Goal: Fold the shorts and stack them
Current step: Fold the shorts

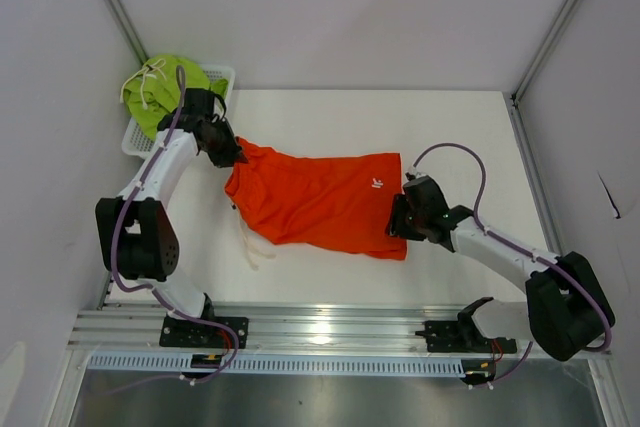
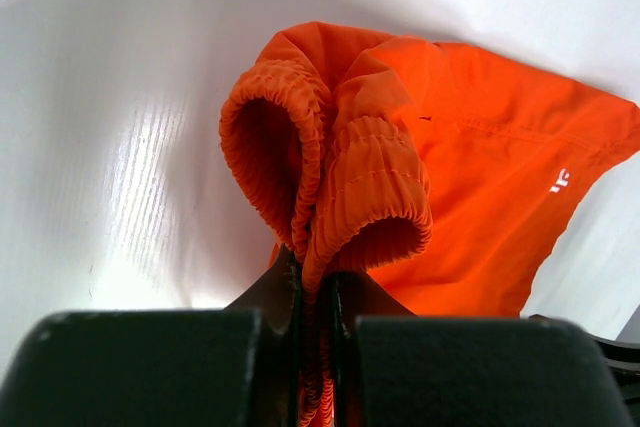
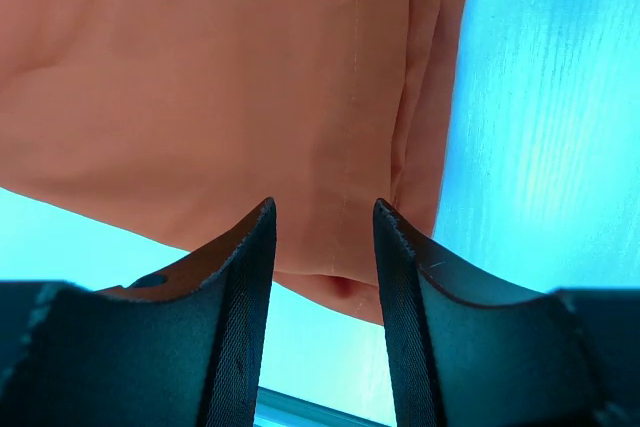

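Note:
The orange shorts (image 1: 320,199) lie spread across the middle of the table, waistband at the left, a small white logo near the right hem. My left gripper (image 1: 232,155) is shut on the gathered elastic waistband (image 2: 340,187) at the top left corner. My right gripper (image 1: 397,224) hovers open over the right hem, its fingers (image 3: 250,277) straddling the orange fabric (image 3: 250,77) edge without closing on it. The lime green shorts (image 1: 160,89) with a white drawstring sit bunched in the basket at the far left.
A white mesh basket (image 1: 222,75) stands at the back left corner against the wall. A white drawstring (image 1: 252,245) trails from the orange shorts toward the front. Grey walls enclose the table; an aluminium rail (image 1: 320,332) runs along the near edge.

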`<act>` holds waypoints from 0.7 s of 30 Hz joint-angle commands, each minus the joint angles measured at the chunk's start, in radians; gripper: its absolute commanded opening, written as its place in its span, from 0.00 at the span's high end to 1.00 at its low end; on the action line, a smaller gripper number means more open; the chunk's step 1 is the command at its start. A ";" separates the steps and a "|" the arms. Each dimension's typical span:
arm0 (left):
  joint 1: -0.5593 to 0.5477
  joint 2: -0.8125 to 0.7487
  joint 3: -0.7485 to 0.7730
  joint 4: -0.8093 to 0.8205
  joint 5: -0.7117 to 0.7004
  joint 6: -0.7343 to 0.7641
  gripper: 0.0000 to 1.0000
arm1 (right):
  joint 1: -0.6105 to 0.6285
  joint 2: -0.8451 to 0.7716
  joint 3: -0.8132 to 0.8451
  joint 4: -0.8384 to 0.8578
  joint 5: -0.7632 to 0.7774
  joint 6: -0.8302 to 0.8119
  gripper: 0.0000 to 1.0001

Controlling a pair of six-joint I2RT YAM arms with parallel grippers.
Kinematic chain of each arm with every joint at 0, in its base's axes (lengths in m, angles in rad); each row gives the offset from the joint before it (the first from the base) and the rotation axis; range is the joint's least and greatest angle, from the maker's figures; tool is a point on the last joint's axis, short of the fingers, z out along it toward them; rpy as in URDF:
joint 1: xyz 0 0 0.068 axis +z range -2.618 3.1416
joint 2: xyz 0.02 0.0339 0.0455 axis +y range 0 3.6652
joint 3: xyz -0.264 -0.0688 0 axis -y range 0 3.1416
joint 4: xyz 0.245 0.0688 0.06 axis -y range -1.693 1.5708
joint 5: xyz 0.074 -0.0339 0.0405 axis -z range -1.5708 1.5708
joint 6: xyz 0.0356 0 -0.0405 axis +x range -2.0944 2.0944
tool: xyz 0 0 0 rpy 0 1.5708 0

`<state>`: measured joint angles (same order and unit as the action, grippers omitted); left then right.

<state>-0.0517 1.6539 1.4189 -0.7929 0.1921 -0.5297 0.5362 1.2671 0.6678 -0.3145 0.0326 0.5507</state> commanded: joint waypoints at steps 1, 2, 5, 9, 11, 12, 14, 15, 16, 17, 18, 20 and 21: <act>0.007 -0.006 0.003 0.017 0.000 0.019 1.00 | -0.016 -0.002 -0.004 -0.009 -0.020 0.012 0.54; 0.007 -0.009 0.003 0.017 -0.002 0.020 1.00 | -0.019 0.012 -0.007 -0.005 -0.020 0.015 0.54; 0.007 -0.013 0.009 0.011 -0.014 0.022 1.00 | -0.031 0.032 -0.019 0.015 -0.059 0.029 0.55; 0.007 -0.017 0.012 0.003 -0.036 0.022 1.00 | -0.045 0.028 -0.042 0.034 -0.053 0.041 0.55; 0.009 -0.017 0.008 0.004 -0.043 0.022 1.00 | -0.051 0.025 -0.054 0.043 -0.072 0.038 0.55; 0.007 -0.014 0.006 0.006 -0.045 0.022 1.00 | -0.058 0.031 -0.056 0.048 -0.080 0.038 0.55; 0.007 -0.013 0.003 0.012 -0.040 0.020 1.00 | -0.059 0.040 -0.056 0.055 -0.100 0.035 0.57; 0.007 -0.011 0.002 0.012 -0.040 0.019 1.00 | -0.061 0.043 -0.059 0.064 -0.108 0.035 0.59; 0.007 -0.011 0.000 0.012 -0.042 0.019 1.00 | -0.061 0.046 -0.060 0.072 -0.115 0.035 0.61; 0.007 -0.009 0.002 0.012 -0.046 0.019 1.00 | -0.061 0.044 -0.063 0.084 -0.128 0.037 0.72; 0.007 -0.008 0.002 0.012 -0.048 0.019 1.00 | -0.061 0.043 -0.069 0.086 -0.129 0.038 0.78; 0.007 -0.008 0.003 0.009 -0.059 0.014 1.00 | -0.059 0.031 -0.076 0.080 -0.131 0.038 0.95; 0.009 -0.008 0.005 0.006 -0.074 0.010 1.00 | -0.061 0.025 -0.076 0.072 -0.128 0.037 1.00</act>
<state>-0.0517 1.6554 1.4185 -0.7952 0.1539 -0.5224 0.4793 1.3056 0.6014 -0.2657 -0.0738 0.5842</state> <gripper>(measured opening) 0.056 0.057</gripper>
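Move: The stretch of the shorts' right edge that the right hand goes for lies about 3 cm below its open fingers and 1 cm back, neither left nor right. The shorts' near right corner is some 5 cm back and 2 cm right, the white logo about 11 cm ahead and 4 cm left, both at cloth height. From the left hand, still holding the waistband end up, that edge lies roughly 14 cm back, 34 cm right and 12 cm lower. The right hand sinks about 3 cm, easing slightly back, then closes and pinches the shorts' right edge. ##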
